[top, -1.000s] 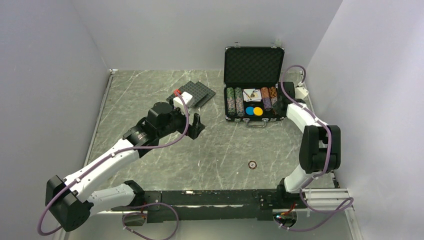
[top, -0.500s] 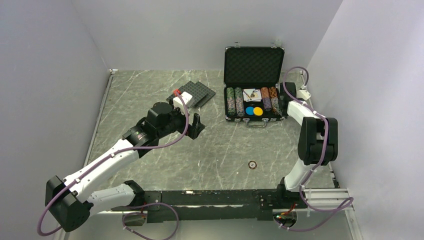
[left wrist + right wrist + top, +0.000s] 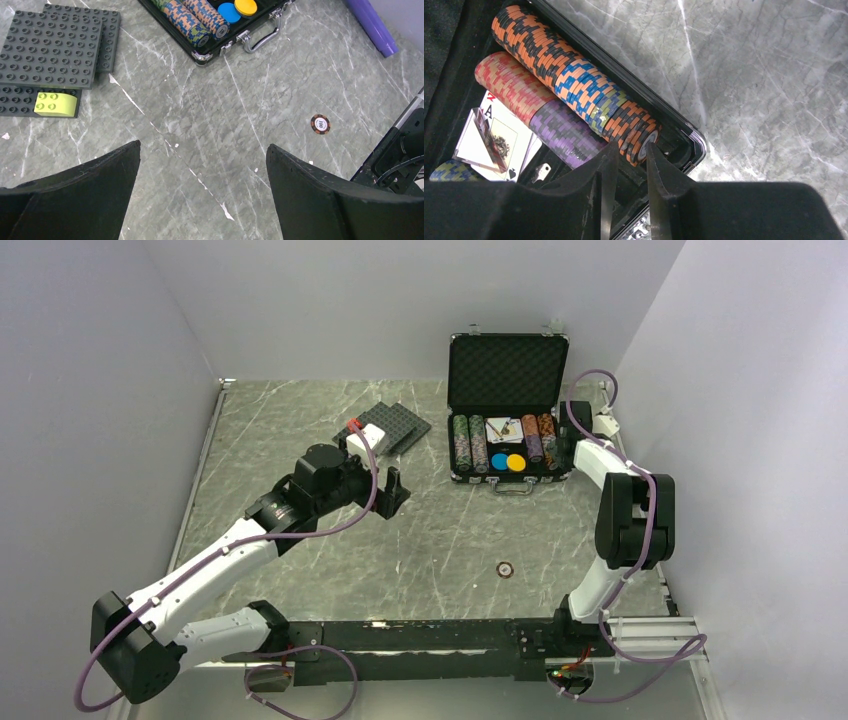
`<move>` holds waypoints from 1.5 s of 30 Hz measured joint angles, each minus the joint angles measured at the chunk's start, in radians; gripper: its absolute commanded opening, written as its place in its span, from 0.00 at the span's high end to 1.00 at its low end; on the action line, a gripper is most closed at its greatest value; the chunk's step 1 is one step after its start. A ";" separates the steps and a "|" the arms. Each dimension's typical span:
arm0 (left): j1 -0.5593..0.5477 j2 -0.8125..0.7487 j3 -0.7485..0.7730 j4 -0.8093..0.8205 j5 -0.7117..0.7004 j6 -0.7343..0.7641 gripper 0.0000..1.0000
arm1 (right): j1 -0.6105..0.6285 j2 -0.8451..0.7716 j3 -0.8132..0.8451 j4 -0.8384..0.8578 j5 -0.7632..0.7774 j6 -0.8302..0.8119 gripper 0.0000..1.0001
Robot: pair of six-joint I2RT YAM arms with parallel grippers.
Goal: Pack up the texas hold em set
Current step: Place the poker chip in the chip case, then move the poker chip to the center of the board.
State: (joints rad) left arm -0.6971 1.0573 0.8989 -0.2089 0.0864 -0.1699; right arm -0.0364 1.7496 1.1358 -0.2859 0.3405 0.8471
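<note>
The black silver-edged briefcase (image 3: 508, 370) lies open at the back right, its foam lid upright. Inside lie rows of chips, cards (image 3: 499, 135), a blue disc (image 3: 499, 461) and a yellow disc (image 3: 516, 461). My right gripper (image 3: 631, 146) hangs over the case's right end, open by a narrow gap. Its fingertips straddle the end of the orange-and-black chip row (image 3: 574, 85). A red and purple row (image 3: 539, 110) lies beside that one. One loose brown chip (image 3: 506, 568) lies flat on the table, also in the left wrist view (image 3: 320, 124). My left gripper (image 3: 203, 145) hovers wide open over bare table.
Dark grey studded plates (image 3: 50, 50) lie left of the case, with a yellow-green brick (image 3: 56, 104) on one. A small metal key (image 3: 541, 171) lies in the case. Grey walls close in on both sides. The right arm's purple cable (image 3: 372, 25) hangs near the case.
My right gripper's fingers have parted from shut to a narrow gap at the end of the orange chip row, and the right arm shifted slightly. The left arm has not moved.
</note>
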 measured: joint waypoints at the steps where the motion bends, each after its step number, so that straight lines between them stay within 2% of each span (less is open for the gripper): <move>1: 0.000 0.000 0.000 0.000 0.002 0.000 0.01 | 0.000 0.000 0.000 0.000 -0.003 -0.001 0.65; 5: 0.000 0.000 0.000 0.000 0.006 0.001 0.01 | -0.001 0.000 0.000 0.011 -0.019 -0.004 0.60; 11: 0.000 0.000 0.000 0.001 0.006 0.019 0.01 | -0.002 -0.037 -0.008 0.036 -0.069 -0.045 0.43; 19: 0.000 0.000 -0.001 0.009 0.032 0.052 0.01 | -0.002 -0.272 -0.093 0.024 -0.223 -0.166 0.34; 25: -0.007 0.000 -0.002 0.009 0.087 0.072 0.01 | 0.039 -0.402 -0.174 -0.135 -0.376 -0.234 0.32; 33: -0.037 0.000 -0.009 0.006 0.101 0.081 0.01 | 0.236 -0.498 -0.369 -0.364 -0.421 -0.215 0.32; 45: -0.072 -0.002 -0.009 0.002 0.100 0.091 0.01 | 0.366 -0.523 -0.474 -0.418 -0.419 -0.130 0.39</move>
State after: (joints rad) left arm -0.7692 1.0554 0.8902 -0.2066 0.1864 -0.0792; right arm 0.3294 1.2263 0.6617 -0.7044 -0.0788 0.7174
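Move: The poker chip left on the table is about 26 cm back and 15 cm left of my right hand, 7 cm below it. My right fingertips are at the near end of the orange chip stack, whose middle is some 6 cm ahead, 1 cm left and slightly lower. The yellow disc lies 11 cm left, 1 cm back; the case handle 12 cm left, 6 cm back. From my left hand, the poker chip is roughly 9 cm back, 26 cm right and well below. I lift my right hand about 8 cm clear of the orange stack and out of the case, then swing it back and left over the table, sinking towards the lone poker chip until my fingertips are a few centimetres above it. On the way I open my fingers to about two-thirds, turn the hand some 40 degrees counter-clockwise and tip it to point down. My left hand, still open, eases about 4 cm back and right. ##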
